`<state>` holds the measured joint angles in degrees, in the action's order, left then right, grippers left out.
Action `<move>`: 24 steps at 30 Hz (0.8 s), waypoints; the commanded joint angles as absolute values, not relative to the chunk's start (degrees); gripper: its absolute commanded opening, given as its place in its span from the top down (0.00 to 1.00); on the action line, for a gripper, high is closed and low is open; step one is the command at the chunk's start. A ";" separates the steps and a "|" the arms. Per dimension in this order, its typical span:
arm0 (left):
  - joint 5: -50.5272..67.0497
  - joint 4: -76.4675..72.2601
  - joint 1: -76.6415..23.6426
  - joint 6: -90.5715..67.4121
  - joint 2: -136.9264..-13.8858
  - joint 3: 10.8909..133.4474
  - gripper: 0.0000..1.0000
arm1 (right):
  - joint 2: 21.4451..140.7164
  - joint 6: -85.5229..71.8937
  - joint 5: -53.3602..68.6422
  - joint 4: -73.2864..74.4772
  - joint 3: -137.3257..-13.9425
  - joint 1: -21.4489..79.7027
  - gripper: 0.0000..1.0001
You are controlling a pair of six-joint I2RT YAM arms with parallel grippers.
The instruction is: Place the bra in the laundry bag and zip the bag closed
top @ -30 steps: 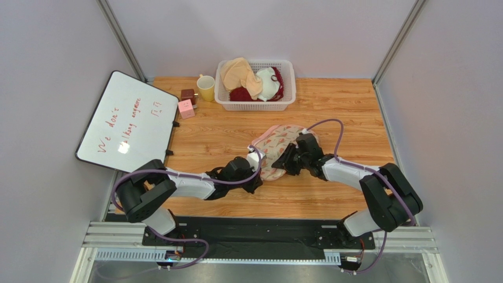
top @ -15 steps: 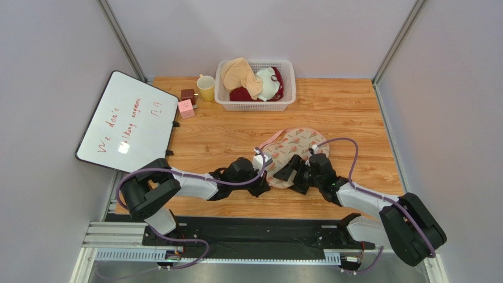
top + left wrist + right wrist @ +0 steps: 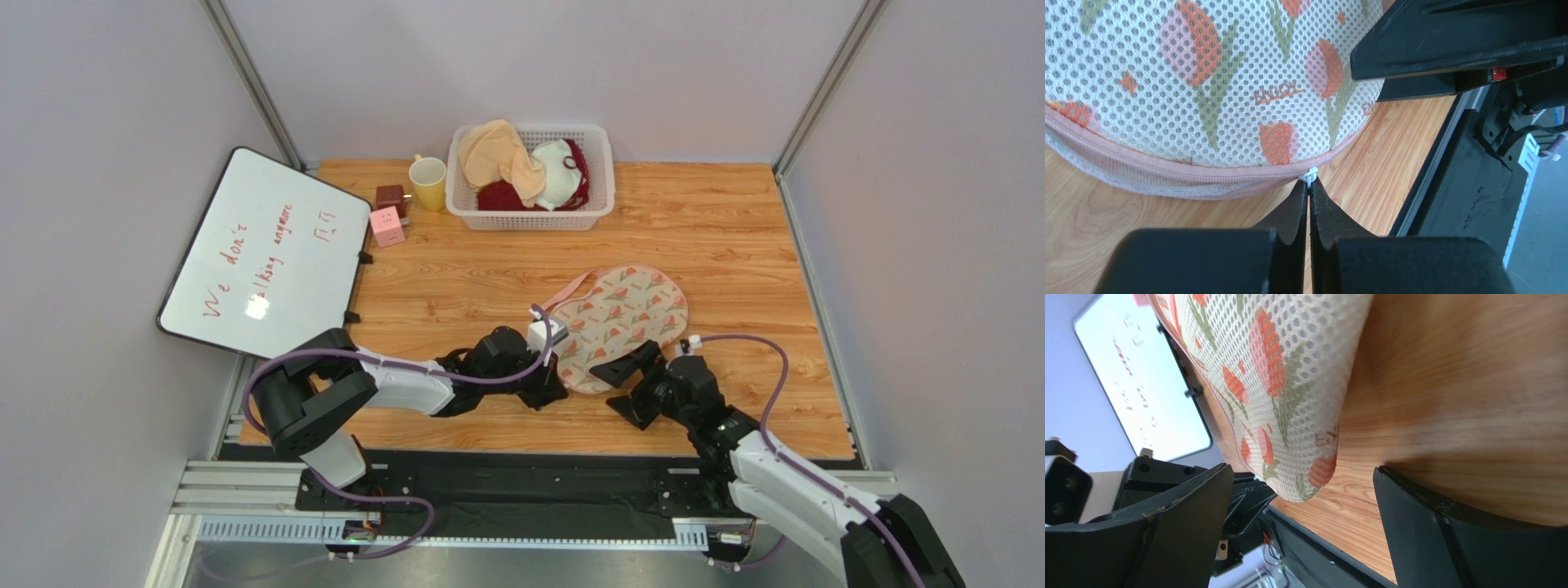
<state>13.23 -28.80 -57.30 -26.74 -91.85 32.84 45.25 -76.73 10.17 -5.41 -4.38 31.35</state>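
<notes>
The laundry bag lies flat and bulging on the wooden table, cream mesh with red prints and pink zipper edging; it also shows in the left wrist view and the right wrist view. The grey bra is hidden; I cannot see it. My left gripper is at the bag's near-left edge, shut on the small white zipper pull. My right gripper is open and empty, just off the bag's near end, not touching it.
A white slatted basket with a beige bra and a white and dark-red bra stands at the back. A yellow mug, a brown cube and a pink cube stand at the back left. A whiteboard leans at the left edge.
My right gripper let go of the bag and drew back toward the near edge. The bag now lies uncovered and flat. My left gripper moved right along the zipper with the pull.
</notes>
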 commanded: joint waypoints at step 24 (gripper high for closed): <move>12.23 -23.85 -61.96 -27.78 -96.33 41.31 1.00 | 38.59 -81.39 -4.83 3.77 -5.98 33.66 0.79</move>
<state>15.25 -28.01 -61.63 -28.21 -95.90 38.68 39.88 -82.72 -0.56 2.83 -4.08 33.74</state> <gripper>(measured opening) 0.006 0.324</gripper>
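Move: The left gripper already grips the zip pull on the bag's near edge; the bag's near end, where the zip runs out, is about 6 cm to its right, 1 cm back and slightly lower. The bag's middle is some 12 cm ahead and 11 cm right, the pink strap about 18 cm straight ahead. From the open right gripper the near end is only 1 cm ahead, 1 cm right and a bit below. Keep the left fingers shut on the zip pull and draw it along the bag's near edge towards the near end, about 4 cm right and 2 cm back, lifting some 2 cm, then easing down. Meanwhile shift the right gripper about 2 cm right, up a little and then down, turning some 10 degrees clockwise, and close its fingers around the near end. ##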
